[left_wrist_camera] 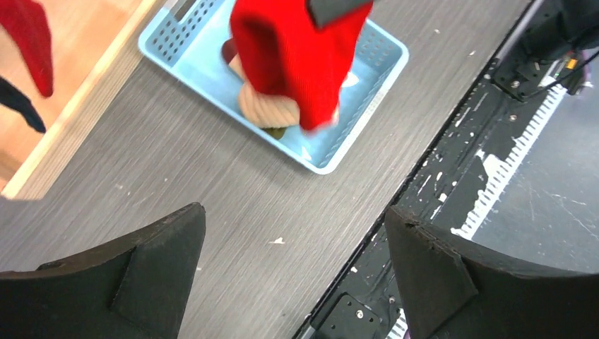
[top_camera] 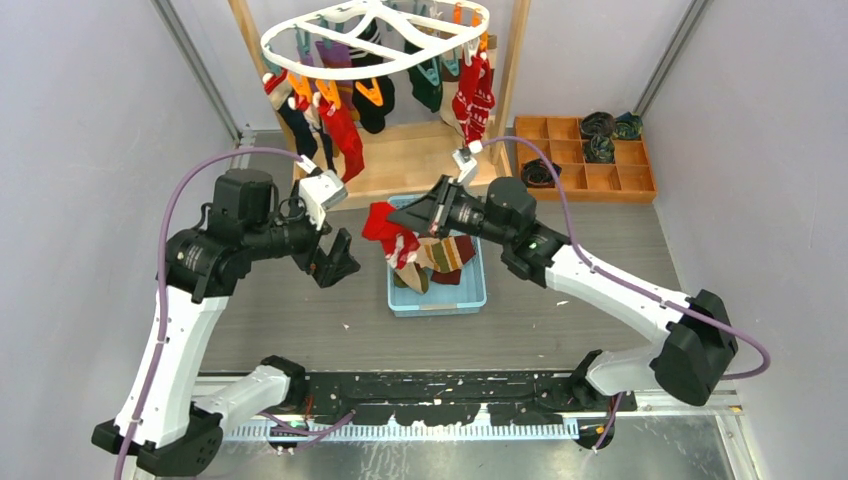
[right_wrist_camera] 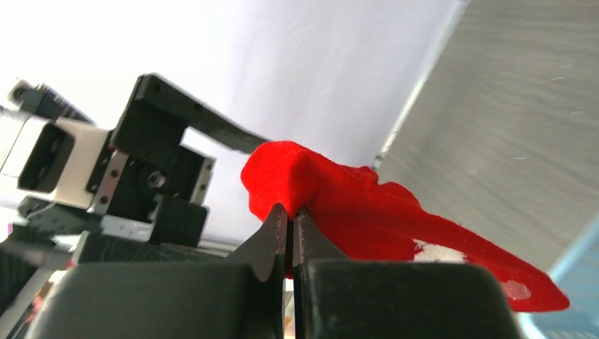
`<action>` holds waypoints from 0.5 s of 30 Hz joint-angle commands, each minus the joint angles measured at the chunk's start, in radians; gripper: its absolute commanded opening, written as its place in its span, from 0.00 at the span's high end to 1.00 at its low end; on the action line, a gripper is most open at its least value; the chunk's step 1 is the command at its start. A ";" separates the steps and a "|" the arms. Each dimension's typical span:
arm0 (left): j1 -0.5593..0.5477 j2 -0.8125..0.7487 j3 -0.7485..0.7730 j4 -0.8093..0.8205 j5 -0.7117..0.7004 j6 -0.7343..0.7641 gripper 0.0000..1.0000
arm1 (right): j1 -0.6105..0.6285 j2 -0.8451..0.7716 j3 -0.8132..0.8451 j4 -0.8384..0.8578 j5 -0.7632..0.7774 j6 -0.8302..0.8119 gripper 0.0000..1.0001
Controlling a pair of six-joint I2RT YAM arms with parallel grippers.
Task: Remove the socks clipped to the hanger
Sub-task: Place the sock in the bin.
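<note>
The white oval hanger (top_camera: 375,35) hangs at the back with several socks (top_camera: 345,125) still clipped to it, among them red, navy and dark green ones. My right gripper (top_camera: 397,216) (right_wrist_camera: 289,212) is shut on the edge of a red sock (top_camera: 385,232) (right_wrist_camera: 339,194) with white marks. That sock dangles over the blue basket (top_camera: 478,300) (left_wrist_camera: 378,88). Just left of the sock, my left gripper (top_camera: 338,262) (left_wrist_camera: 297,233) is open over the grey table with nothing between its fingers (left_wrist_camera: 141,275). In the left wrist view the red sock (left_wrist_camera: 297,56) hangs above a beige sock (left_wrist_camera: 265,109) in the basket.
The basket holds several loose socks (top_camera: 450,255). A wooden rack base (top_camera: 420,160) and posts stand under the hanger. A wooden compartment tray (top_camera: 585,180) with rolled dark items sits at the back right. Grey walls close in both sides.
</note>
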 commanded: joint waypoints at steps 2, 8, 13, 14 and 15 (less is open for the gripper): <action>0.015 -0.012 -0.005 -0.017 -0.117 -0.052 0.00 | -0.093 -0.006 -0.035 -0.245 0.051 -0.141 0.99; 0.102 0.055 -0.006 -0.012 -0.088 -0.139 0.00 | -0.116 0.171 0.032 -0.415 0.197 -0.363 0.99; 0.199 0.065 -0.004 0.029 -0.003 -0.202 0.00 | -0.110 0.318 0.100 -0.409 0.435 -0.512 0.94; 0.223 0.074 0.011 0.026 0.016 -0.225 0.00 | -0.106 0.343 0.110 -0.402 0.481 -0.538 0.94; 0.249 0.085 0.030 0.017 0.045 -0.238 0.00 | -0.099 0.362 0.118 -0.394 0.523 -0.561 0.94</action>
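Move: The right hand pinches the red sock above the bin's left edge; the bin's middle lies about 10 cm ahead, 7 cm to its right and 31 cm below. The striped socks in the bin are some 9 cm ahead, 6 cm right and 32 cm down. From the left hand, already open, the bin is roughly 15 cm ahead, 16 cm right and 29 cm below, and a hanging red sock about 25 cm straight ahead, near hand height. Sweeping down some 23 cm and forward about 10 cm, with a little drift to the right, the right hand lowers the pinched red sock into the bin; its fingers stay shut and tip from level to about 45 degrees downward, still pointing leftward. The empty left hand, wide open, draws away from the bin, forward and left with a slight sink, turning counter-clockwise towards the hanging socks. ##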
